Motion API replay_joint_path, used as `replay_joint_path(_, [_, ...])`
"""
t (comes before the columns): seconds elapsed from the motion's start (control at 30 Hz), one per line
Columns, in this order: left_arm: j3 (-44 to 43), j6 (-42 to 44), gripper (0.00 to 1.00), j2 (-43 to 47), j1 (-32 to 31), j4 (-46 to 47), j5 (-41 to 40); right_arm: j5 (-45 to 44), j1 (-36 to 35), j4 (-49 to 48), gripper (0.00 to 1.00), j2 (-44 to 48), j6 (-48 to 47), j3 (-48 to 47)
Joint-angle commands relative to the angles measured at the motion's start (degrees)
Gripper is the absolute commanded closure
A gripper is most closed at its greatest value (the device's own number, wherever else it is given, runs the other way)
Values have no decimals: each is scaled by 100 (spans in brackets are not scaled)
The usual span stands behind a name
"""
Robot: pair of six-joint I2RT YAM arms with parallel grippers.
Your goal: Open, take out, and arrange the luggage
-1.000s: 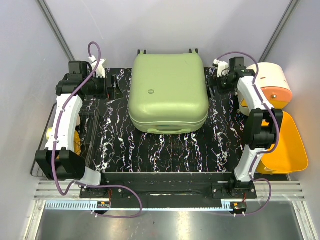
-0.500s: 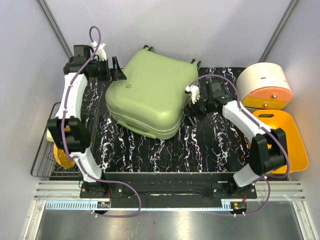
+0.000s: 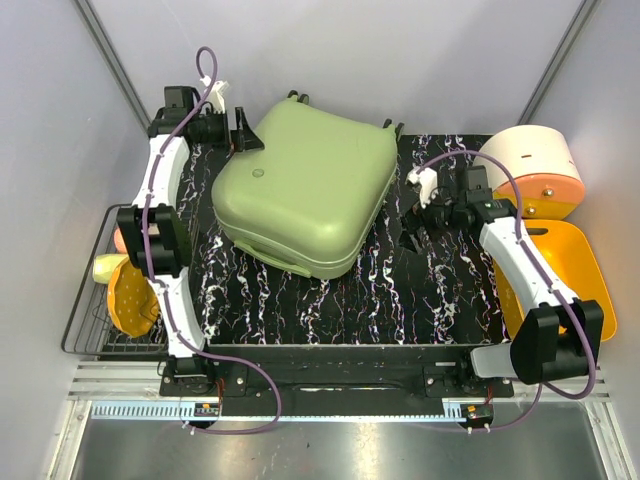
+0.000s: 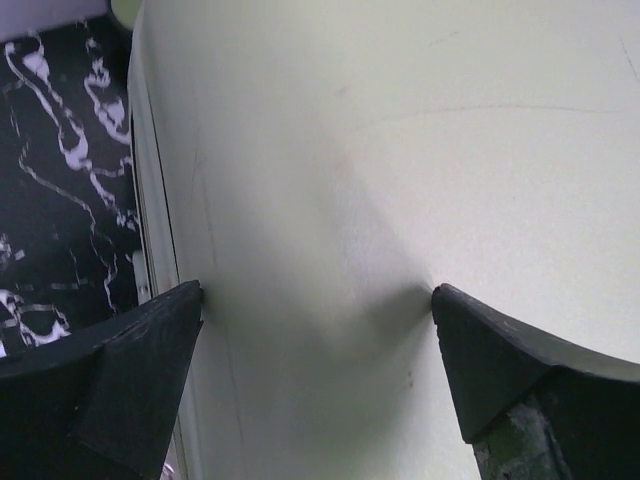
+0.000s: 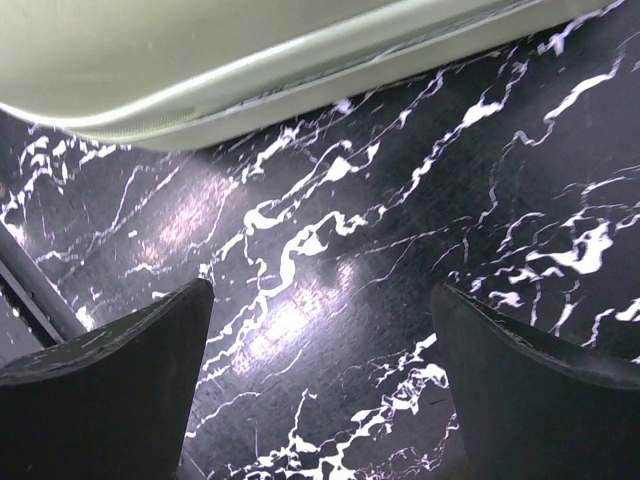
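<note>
The luggage, a pale-green hard-shell suitcase, lies closed and turned askew on the black marbled table. Its round emblem faces up and its small wheels point to the back. My left gripper is open at the suitcase's back left corner. In the left wrist view both fingertips rest against the green shell, with the left gripper spread wide. My right gripper hovers open over bare table just right of the suitcase. The right wrist view shows that right gripper with nothing between its fingers and the luggage at the top.
A wire basket holding yellow and orange items stands at the left table edge. A white and orange round container lies at the back right, with a yellow-orange tray in front of it.
The suitcase was swung askew from its square position. Since then my left gripper has come in against its back left corner, and my right gripper has drawn back from its right side.
</note>
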State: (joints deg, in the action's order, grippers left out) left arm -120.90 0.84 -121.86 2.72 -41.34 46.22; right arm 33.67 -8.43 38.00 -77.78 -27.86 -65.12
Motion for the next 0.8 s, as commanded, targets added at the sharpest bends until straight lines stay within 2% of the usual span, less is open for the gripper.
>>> replay_joint_path(0.0, [32, 188, 1, -601, -1035, -568, 1548, 157, -10, 173, 2, 306, -641, 342])
replay_joint_path(0.1, [-38, 241, 1, -838, -1334, -559, 1794, 377, -19, 129, 3, 499, -774, 597])
replay_joint_path(0.27, [-521, 48, 3, -1129, -1476, -559, 1891, 737, -71, -266, 10, 597, -405, 1001])
replay_joint_path(0.43, [-1136, 101, 1, -814, -1213, -621, 908, 650, -536, -732, 18, 430, 51, 1028])
replay_joint_path(0.5, [-1068, -57, 1, -349, -810, -271, 680, 588, -887, -1012, 24, 369, 288, 1037])
replay_joint_path(0.57, [-901, -575, 1, 264, -328, 80, 608, 492, -1194, -1206, 27, 316, 508, 1019])
replay_joint_path(0.67, [-480, -734, 1, 1169, 296, 118, 327, 238, -1520, -1628, 33, 237, 1026, 1002])
replay_joint_path(0.7, [-78, -743, 1, 1417, 430, 83, 231, 106, -1739, -1977, 37, 211, 1358, 1010])
replay_joint_path(0.77, [494, -682, 1, 2240, 728, -109, 82, -132, -1986, -2287, 39, 45, 1554, 950])
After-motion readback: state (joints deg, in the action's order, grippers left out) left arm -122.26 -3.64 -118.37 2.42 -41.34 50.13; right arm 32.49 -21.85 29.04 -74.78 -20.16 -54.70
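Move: The left hand is at the luggage's rear left edge. The luggage's middle lies about 11 cm back, 14 cm right and 11 cm below, and its nearer wheels some 11 cm ahead and 12 cm right. From the right hand, the luggage's middle is about 10 cm ahead, 26 cm left and 5 cm lower. The white-and-orange drawer box stands roughly 13 cm ahead and 32 cm right, and the yellow bin 15 cm back and 40 cm right. To the right, by about 10 cm, the left hand shoves the luggage's rear left edge while turning some 15 degrees clockwise, then swings back left and lifts clear. The right hand draws back and down, then cuts about 7 cm left to the luggage's front right corner, its fingers closing partway and coming against the lower side there. ##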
